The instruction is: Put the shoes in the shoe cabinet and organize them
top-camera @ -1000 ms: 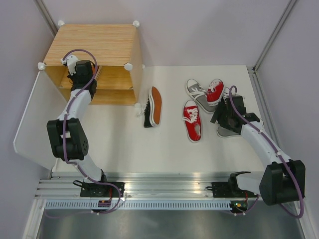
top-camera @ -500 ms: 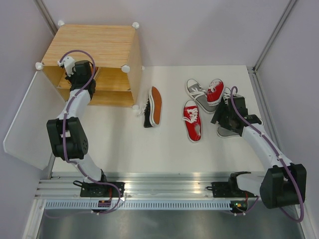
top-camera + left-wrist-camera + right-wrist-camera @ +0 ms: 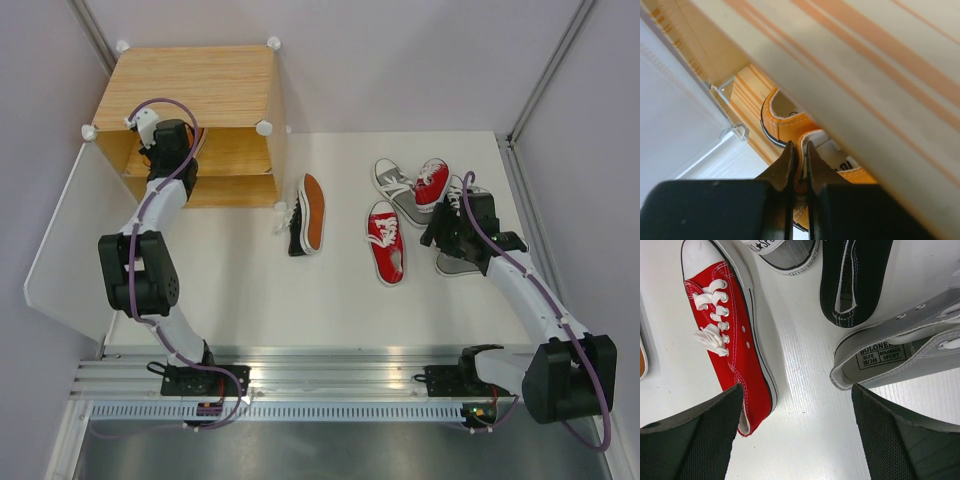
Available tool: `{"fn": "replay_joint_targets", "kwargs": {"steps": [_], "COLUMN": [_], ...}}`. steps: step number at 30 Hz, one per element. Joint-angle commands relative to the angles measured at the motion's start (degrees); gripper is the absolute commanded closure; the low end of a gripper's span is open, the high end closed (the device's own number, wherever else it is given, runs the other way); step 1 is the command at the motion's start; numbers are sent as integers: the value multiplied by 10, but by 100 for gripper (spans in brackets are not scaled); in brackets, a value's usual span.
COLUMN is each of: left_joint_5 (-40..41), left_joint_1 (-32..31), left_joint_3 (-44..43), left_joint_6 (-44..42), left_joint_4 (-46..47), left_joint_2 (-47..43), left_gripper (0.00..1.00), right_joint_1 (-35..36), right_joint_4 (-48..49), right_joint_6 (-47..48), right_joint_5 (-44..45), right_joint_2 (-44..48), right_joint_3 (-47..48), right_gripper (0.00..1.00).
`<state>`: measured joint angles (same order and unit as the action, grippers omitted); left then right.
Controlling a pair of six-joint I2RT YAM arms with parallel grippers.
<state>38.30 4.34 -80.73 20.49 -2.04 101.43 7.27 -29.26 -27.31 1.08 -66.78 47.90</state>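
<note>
The shoe cabinet [image 3: 190,88] stands at the back left with its white door [image 3: 70,240] swung open. My left gripper [image 3: 172,140] reaches into its upper opening. In the left wrist view it [image 3: 800,160] is shut on the heel collar of an orange shoe [image 3: 850,170], with a second orange shoe [image 3: 785,117] just behind. My right gripper [image 3: 797,412] hangs open over bare table, between the heel of a red shoe [image 3: 735,340] and the heel of a grey shoe [image 3: 900,355]. A black shoe [image 3: 855,280] lies just beyond.
A black shoe [image 3: 303,218] lies on its side mid-table, its orange-brown sole facing right. A second red shoe [image 3: 432,183] and a second grey shoe [image 3: 396,185] lie at the back right. The table's right edge rail [image 3: 520,200] runs close to the right arm.
The cabinet has rocked and shifted slightly right with the left gripper inside it, and its door has swung. The right gripper has barely moved.
</note>
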Motion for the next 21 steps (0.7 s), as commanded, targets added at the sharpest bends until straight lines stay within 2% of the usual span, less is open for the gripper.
{"fn": "replay_joint_targets", "kwargs": {"steps": [1,6,12,18,21], "left_joint_5": [-57,-60,-89,-97,-97], "left_joint_1": [9,9,8,9,8], "left_joint_3": [-36,-32,-20,21,29], "left_joint_6": [37,42,32,-4,-15], "left_joint_4": [163,192,191,172,141], "left_joint_2": [24,35,38,-16,-42], "left_gripper": [96,92,81,50,41], "right_joint_1": [-3,-3,-3,-3,-3], "right_joint_4": [18,17,18,17,17], "right_joint_6": [9,10,13,16,20], "right_joint_5": [-6,-3,-1,1,-4], "right_joint_2": [12,13,12,18,21], "right_joint_3": [-4,-5,-6,-7,-6], "right_gripper": [8,8,8,8,8]}}
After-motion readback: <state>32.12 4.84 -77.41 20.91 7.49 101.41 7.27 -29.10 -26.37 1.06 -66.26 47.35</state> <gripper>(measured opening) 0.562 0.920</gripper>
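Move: My left hand has the second orange shoe pinched by its heel collar, toe into the cabinet; the shelf spot it goes on centres about 9 cm ahead, 4 cm right and 4 cm below. The first orange shoe stands some 10 cm ahead, 6 cm left, 4 cm below. The open cabinet door's middle is roughly 22 cm back and 18 cm left. From my idle right hand that shelf spot is about 27 cm ahead, 66 cm left and slightly higher. I let go of the orange shoe's heel on the cabinet's upper shelf: my left hand first eases about 2 cm forward into the cabinet with the fingers still shut, drifting a centimetre right, then spreads them to a little over half open. Meanwhile the fingertips tip up some 5 to 10 degrees and the hand swings slightly clockwise. ##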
